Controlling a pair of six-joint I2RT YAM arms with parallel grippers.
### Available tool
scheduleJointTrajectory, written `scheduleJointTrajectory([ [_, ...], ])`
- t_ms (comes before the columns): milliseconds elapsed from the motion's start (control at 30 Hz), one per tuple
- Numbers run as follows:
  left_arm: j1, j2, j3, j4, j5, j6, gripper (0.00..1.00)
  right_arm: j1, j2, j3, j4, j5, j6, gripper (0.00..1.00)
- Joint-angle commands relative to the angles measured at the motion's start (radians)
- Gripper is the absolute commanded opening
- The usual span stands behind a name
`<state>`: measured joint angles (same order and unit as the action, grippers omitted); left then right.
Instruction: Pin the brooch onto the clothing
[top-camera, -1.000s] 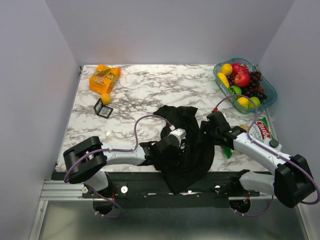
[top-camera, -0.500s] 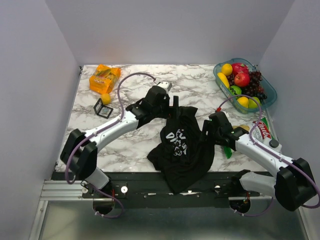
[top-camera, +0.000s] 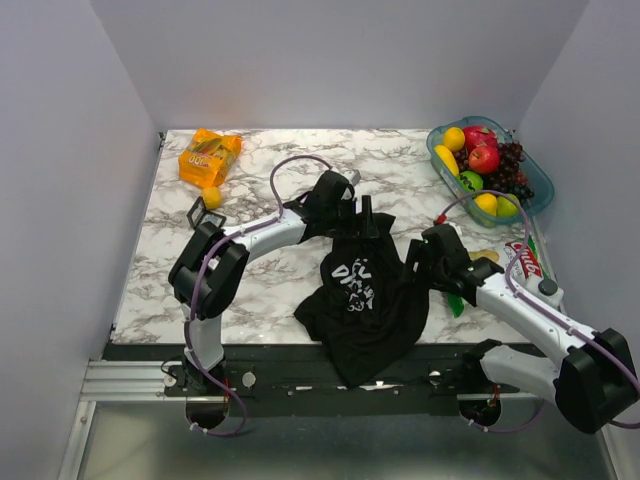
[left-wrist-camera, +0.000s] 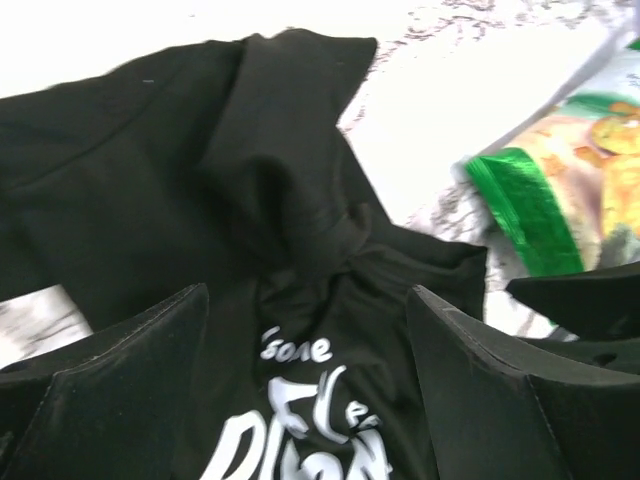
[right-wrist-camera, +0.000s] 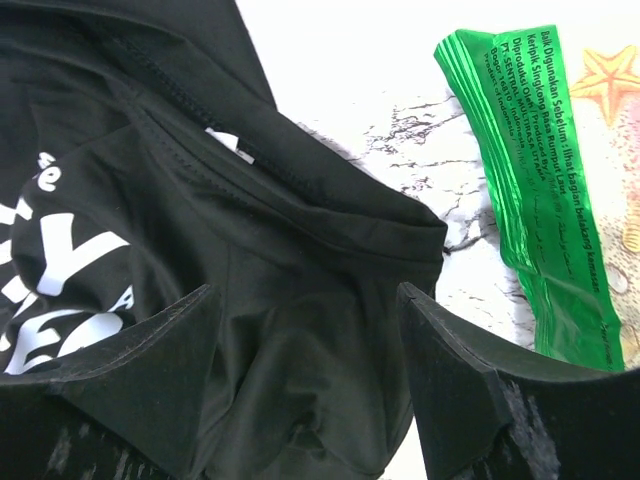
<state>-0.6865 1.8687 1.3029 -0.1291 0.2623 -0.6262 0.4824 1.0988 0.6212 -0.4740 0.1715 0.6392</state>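
The clothing, a black T-shirt (top-camera: 375, 300) with white chest print (top-camera: 352, 284), lies crumpled at the table's front middle, its hem hanging over the edge. My left gripper (top-camera: 358, 220) hovers over the shirt's far edge; in the left wrist view it (left-wrist-camera: 310, 385) is open, its fingers (left-wrist-camera: 120, 385) wide apart with the lettering (left-wrist-camera: 300, 430) showing between them. My right gripper (top-camera: 414, 264) is at the shirt's right side, open over plain black fabric (right-wrist-camera: 300, 330), fingers (right-wrist-camera: 470, 400) straddling a fold. The brooch is out of view.
A green-edged snack bag (top-camera: 522, 262) lies right of the shirt, close to the right arm. A fruit basket (top-camera: 534, 200) stands at the back right. An orange packet (top-camera: 208, 155), a small orange ball (top-camera: 211, 197) and an open black hinged case (top-camera: 203, 215) are at the back left.
My left arm swung from the shirt's near-left side up to its far edge, then drew in toward it. The white print, covered before, now shows. The right arm barely moved.
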Motion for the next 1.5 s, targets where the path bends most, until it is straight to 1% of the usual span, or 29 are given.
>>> scheduleJointTrajectory([
  [0,0.001,0.026,0.035,0.097,0.061,-0.064,0.87,-0.007,-0.060,-0.023,-0.034,-0.009,0.016,0.78],
  [100,-0.001,0.049,0.048,0.108,0.074,-0.075,0.84,-0.007,-0.071,-0.037,-0.034,-0.003,0.023,0.78],
  [200,-0.002,0.087,0.075,0.106,0.095,-0.075,0.77,-0.007,-0.068,-0.044,-0.034,0.002,0.028,0.78],
  [233,-0.002,0.093,0.076,0.111,0.097,-0.073,0.70,-0.008,-0.066,-0.046,-0.034,0.003,0.028,0.78],
  [300,-0.002,0.112,0.084,0.120,0.100,-0.072,0.65,-0.007,-0.065,-0.046,-0.032,0.002,0.027,0.78],
  [400,-0.001,0.139,0.104,0.109,0.107,-0.067,0.54,-0.007,-0.070,-0.044,-0.032,0.003,0.022,0.78],
  [433,-0.002,0.142,0.108,0.109,0.110,-0.064,0.46,-0.007,-0.070,-0.043,-0.034,0.005,0.022,0.78],
  [500,-0.001,0.142,0.108,0.114,0.111,-0.061,0.36,-0.007,-0.073,-0.040,-0.032,0.005,0.017,0.78],
  [533,0.002,0.135,0.107,0.114,0.098,-0.060,0.21,-0.007,-0.071,-0.040,-0.034,0.005,0.016,0.78],
  [567,0.007,0.113,0.095,0.114,0.089,-0.053,0.11,-0.007,-0.070,-0.037,-0.034,0.008,0.014,0.78],
  [600,0.010,0.098,0.084,0.115,0.080,-0.049,0.04,-0.007,-0.060,-0.034,-0.038,0.017,0.013,0.78],
  [633,0.022,0.078,0.069,0.118,0.071,-0.044,0.00,-0.007,-0.057,-0.029,-0.038,0.020,0.014,0.78],
  [733,0.050,0.000,-0.003,0.108,0.037,-0.012,0.00,-0.005,-0.039,-0.020,-0.038,0.026,0.008,0.79],
  [767,0.076,-0.041,-0.048,0.103,0.035,-0.006,0.00,-0.007,-0.036,-0.015,-0.037,0.026,0.007,0.80],
  [867,0.142,-0.098,-0.132,0.082,0.054,0.014,0.00,-0.007,-0.014,-0.003,-0.017,0.020,-0.006,0.82],
  [933,0.166,-0.120,-0.165,0.060,0.084,0.029,0.00,-0.007,0.010,0.015,-0.006,0.022,-0.015,0.82],
  [1067,0.200,-0.186,-0.227,0.017,0.066,0.066,0.00,-0.007,0.073,0.055,0.038,-0.007,-0.042,0.82],
  [1167,0.209,-0.203,-0.240,0.013,0.071,0.079,0.00,-0.007,0.146,0.112,0.070,-0.035,-0.084,0.81],
  [1200,0.211,-0.203,-0.235,0.002,0.069,0.082,0.00,-0.007,0.163,0.123,0.095,-0.065,-0.104,0.81],
  [1300,0.212,-0.195,-0.218,-0.010,0.071,0.089,0.00,-0.007,0.222,0.156,0.132,-0.096,-0.116,0.80],
  [1467,0.219,-0.198,-0.209,-0.026,0.060,0.102,0.00,-0.010,0.305,0.183,0.138,-0.099,-0.115,0.77],
])
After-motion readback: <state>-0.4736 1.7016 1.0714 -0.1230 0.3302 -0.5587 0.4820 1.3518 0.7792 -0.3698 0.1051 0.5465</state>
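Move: The far-end fold of the clothing that my left hand goes for lies about 3 cm to its right, 1 cm ahead and some 3 cm lower. The white lettering is roughly 11 cm back and 4 cm left of that hand; the chips packet's green end is about 13 cm back and 15 cm right of it. From my right hand, the fold lies some 10 cm ahead and 4 cm left, slightly lower. I ease my open left hand about 3 cm right and a little down onto the far end of the clothing, shut the fingers on a fold, then drag it about 13 cm left, nearly level, turning some 5 to 10 degrees counter-clockwise. My right hand hangs back with fingers open, then late on travels about 5 cm forward and some 4 cm left over the clothing's right-hand edge. ##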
